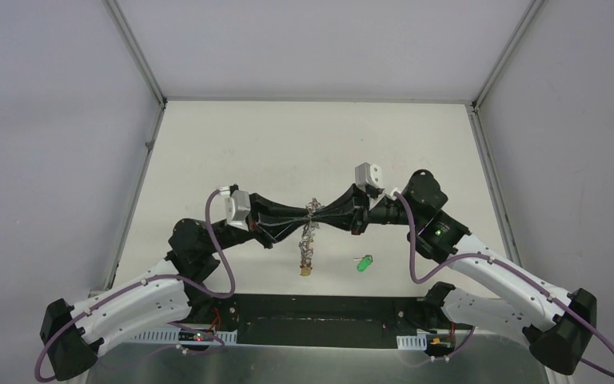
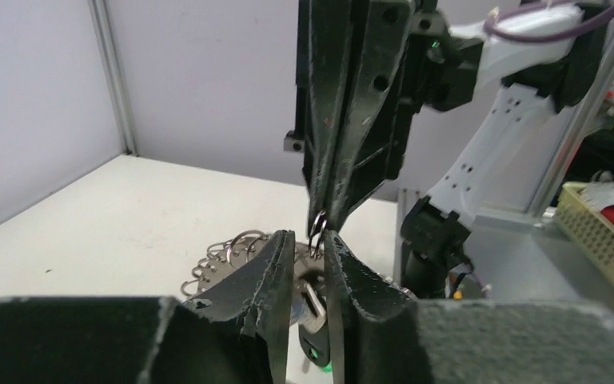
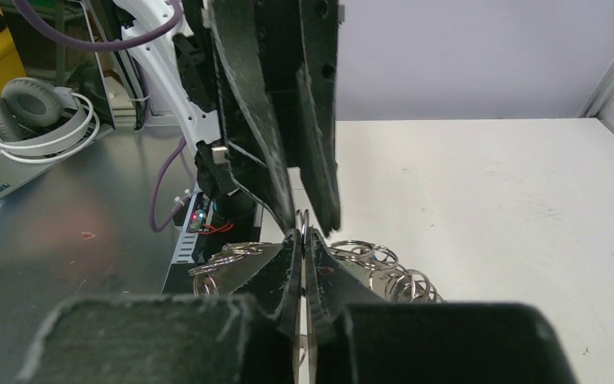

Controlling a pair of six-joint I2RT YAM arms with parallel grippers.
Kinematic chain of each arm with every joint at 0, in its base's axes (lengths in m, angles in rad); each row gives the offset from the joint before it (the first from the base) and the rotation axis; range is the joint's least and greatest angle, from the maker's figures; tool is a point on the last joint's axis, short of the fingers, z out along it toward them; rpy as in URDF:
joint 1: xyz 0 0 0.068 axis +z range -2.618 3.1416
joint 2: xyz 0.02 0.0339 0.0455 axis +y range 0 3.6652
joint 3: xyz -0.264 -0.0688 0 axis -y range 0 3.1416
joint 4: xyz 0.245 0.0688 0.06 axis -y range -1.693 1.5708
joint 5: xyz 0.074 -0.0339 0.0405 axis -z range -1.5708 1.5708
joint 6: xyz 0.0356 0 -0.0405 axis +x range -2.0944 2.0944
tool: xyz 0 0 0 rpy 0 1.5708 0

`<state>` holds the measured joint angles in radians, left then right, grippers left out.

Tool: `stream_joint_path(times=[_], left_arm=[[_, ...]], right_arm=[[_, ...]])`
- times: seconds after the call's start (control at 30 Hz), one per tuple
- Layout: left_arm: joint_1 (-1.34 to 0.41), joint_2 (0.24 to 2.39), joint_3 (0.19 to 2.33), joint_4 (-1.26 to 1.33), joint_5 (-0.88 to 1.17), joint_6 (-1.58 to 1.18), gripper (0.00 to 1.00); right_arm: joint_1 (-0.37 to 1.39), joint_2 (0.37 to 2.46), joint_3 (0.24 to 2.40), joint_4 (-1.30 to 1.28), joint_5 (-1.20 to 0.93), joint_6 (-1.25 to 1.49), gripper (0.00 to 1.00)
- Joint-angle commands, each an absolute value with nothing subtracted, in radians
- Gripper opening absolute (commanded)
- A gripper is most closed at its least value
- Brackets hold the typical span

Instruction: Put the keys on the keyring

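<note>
My two grippers meet tip to tip above the middle of the table. The keyring (image 1: 309, 240) hangs between them as a dangling string of silvery rings and small keys. My right gripper (image 3: 302, 236) is shut on a thin wire loop of the keyring (image 3: 376, 264). My left gripper (image 2: 310, 240) has its jaws slightly apart, and that same loop (image 2: 317, 226) stands in the gap, not pinched. More rings bunch behind the left finger (image 2: 268, 268). A key with a bright green tag (image 1: 364, 262) lies alone on the table, right of the hanging bunch.
White walls and metal posts (image 1: 140, 64) close in the table on three sides. A black strip and metal plate (image 1: 320, 308) run along the near edge between the arm bases. Off the table are a yellow mesh basket (image 2: 608, 232) and grey headphones (image 3: 40, 120).
</note>
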<state>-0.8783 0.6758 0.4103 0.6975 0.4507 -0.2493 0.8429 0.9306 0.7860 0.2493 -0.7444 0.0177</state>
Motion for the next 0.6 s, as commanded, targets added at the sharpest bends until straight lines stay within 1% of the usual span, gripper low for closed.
stream_joint_path(times=[0.0,0.07,0.13,0.2,0.3,0.43,0.57], left_arm=[[-0.888,0.598,0.446,0.645,0.522,-0.214,0.29],[-0.888,0.567,0.468,0.533,0.553,-0.186,0.37],[-0.888,0.536,0.497,0.419,0.576,-0.154,0.42],[-0.888,0.505,0.525,0.309,0.578,-0.126,0.44],[-0.887,0.461,0.56,0.179,0.54,-0.088,0.51],[-0.888,0.418,0.589,0.059,0.474,-0.073,0.55],[-0.888,0.41,0.601,-0.006,0.418,-0.097,0.58]], right_arm=[[0.838,0.901,0.778,0.29,-0.736,0.03,0.0],[0.834,0.905,0.786,0.286,-0.744,0.034,0.0],[0.831,0.914,0.794,0.277,-0.747,0.034,0.0],[0.826,0.924,0.8,0.269,-0.753,0.034,0.0],[0.807,0.937,0.801,0.254,-0.759,0.035,0.0],[0.755,0.947,0.791,0.249,-0.762,0.07,0.0],[0.695,0.968,0.792,0.25,-0.777,0.117,0.0]])
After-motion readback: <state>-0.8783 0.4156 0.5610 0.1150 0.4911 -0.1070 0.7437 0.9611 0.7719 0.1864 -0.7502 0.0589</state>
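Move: The keyring hangs between my hands. Its middle is about 7 cm below and 2 cm behind my left fingertips, some 1 cm to their right. From my right fingertips, which pinch a small loop at its top, it lies about 7 cm below, 2 cm back and level sideways. The green-tagged key lies on the table about 12 cm right of my right fingertips, 2 cm back and some 32 cm below. I open my left fingers, already starting to part, to about half wide and come away from the keyring's top loop, backing off about 5 cm, back and left in equal parts, while that hand rolls some 10 degrees, its left side rising. My right hand keeps its closed pinch; it sinks first, then swings forward as well, about 3 cm each, tipping slightly. ##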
